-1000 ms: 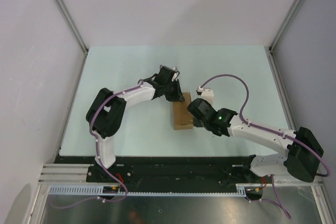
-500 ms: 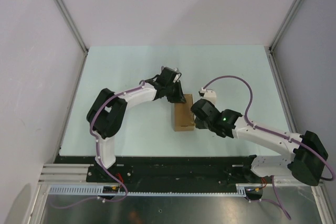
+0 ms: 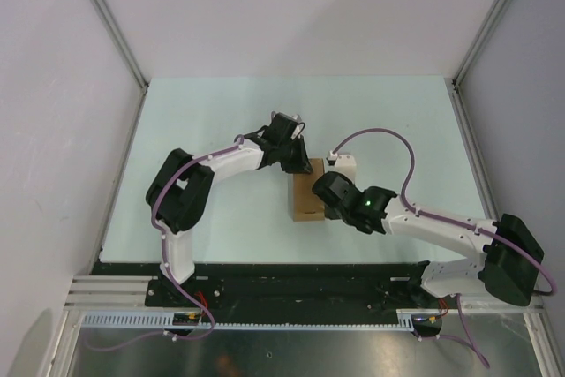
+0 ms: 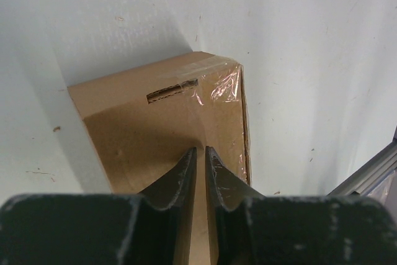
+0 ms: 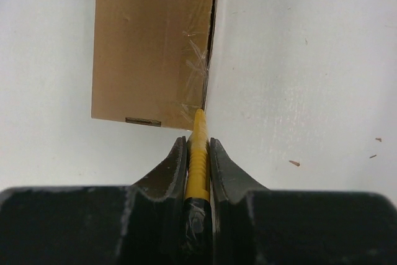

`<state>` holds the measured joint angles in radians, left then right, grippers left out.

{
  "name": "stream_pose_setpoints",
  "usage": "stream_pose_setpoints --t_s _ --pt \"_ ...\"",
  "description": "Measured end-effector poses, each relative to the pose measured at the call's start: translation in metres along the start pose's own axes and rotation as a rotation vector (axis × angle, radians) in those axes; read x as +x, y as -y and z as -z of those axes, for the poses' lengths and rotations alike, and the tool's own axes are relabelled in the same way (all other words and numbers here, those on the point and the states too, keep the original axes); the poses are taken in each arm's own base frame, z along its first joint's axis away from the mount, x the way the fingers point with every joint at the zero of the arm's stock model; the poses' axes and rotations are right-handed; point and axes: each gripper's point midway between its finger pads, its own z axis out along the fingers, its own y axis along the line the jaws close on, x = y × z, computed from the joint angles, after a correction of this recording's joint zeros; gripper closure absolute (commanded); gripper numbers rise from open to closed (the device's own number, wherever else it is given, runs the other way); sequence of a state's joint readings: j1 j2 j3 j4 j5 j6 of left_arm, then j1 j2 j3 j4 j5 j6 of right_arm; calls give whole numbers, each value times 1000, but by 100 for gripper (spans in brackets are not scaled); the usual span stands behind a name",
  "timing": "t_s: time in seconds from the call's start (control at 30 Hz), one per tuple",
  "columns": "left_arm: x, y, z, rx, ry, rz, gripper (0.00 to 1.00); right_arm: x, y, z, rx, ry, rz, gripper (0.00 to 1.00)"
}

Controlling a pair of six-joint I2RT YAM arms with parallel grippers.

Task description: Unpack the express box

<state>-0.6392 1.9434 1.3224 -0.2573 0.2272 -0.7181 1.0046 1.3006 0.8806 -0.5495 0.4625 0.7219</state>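
The express box (image 3: 305, 205), a small flat brown carton sealed with clear tape, lies in the middle of the table. My left gripper (image 3: 297, 163) rests on the box's far end. In the left wrist view the left gripper (image 4: 200, 150) is shut, with nothing between its fingers, over the top of the express box (image 4: 155, 116). My right gripper (image 3: 323, 200) is at the box's right side. The right gripper (image 5: 198, 141) is shut on a yellow-and-black utility knife (image 5: 198, 166). The knife's tip touches the taped corner of the express box (image 5: 149, 41), at its side seam.
The pale green table (image 3: 221, 112) is bounded by white walls with metal corner posts at the back left (image 3: 110, 28) and back right (image 3: 490, 28). Both arm bases stand on the black rail (image 3: 291, 284) at the near edge.
My right wrist swung slightly right, then came back left along the box's right side with the knife. The left gripper and the box have barely moved.
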Motion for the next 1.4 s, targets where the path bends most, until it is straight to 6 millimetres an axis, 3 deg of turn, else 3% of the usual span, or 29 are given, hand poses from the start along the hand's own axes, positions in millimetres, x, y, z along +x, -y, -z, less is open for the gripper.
stream_pose_setpoints --t_s 0.37,0.57,0.67,0.8,0.93,1.17,1.3,1.4 --pt "-2 2 0 6 4 -4 81 -14 8 13 -43 40 -37 100" --pt "-3 1 -1 4 8 -15 79 -58 11 63 -168 221 -102 100" --pt "-4 2 0 5 10 -25 76 -75 18 74 -179 287 -133 100" --pt "-4 6 2 23 4 -48 62 -77 28 64 -129 283 -134 100" --pt "-5 13 8 47 -19 -106 48 -74 42 43 -44 244 -139 100" --pt "-7 22 34 97 -36 -195 44 -52 62 -6 88 112 -123 100" --pt "-12 28 52 121 -3 -242 45 -45 56 -20 70 72 -119 100" --pt "-7 19 58 101 5 -265 47 -44 47 -26 32 64 -119 100"
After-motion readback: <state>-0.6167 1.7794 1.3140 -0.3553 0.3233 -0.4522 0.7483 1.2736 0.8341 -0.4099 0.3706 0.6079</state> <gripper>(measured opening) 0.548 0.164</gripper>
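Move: The express box lies lengthwise under the left hand, which is low over its far part: the box's middle is about 4 cm back, level sideways and some 3 cm below. The yellow cutter in the right hand is about 11 cm back and 7 cm right of the left hand, a couple higher. From the right hand, with the blade at the near right corner, the box's middle is about 7 cm ahead, 6 cm left and 7 cm below. Up and then down again in an arch, the right hand carries the cutter clear of the box's near right corner: it rises about 10 cm, swings forward and right, then sinks beside the long right side, easing back left at the end. Late on, the left hand lifts off the top by 5 to 6 cm, drifting slightly back and left while its fingers spread and the wrist turns clockwise. ##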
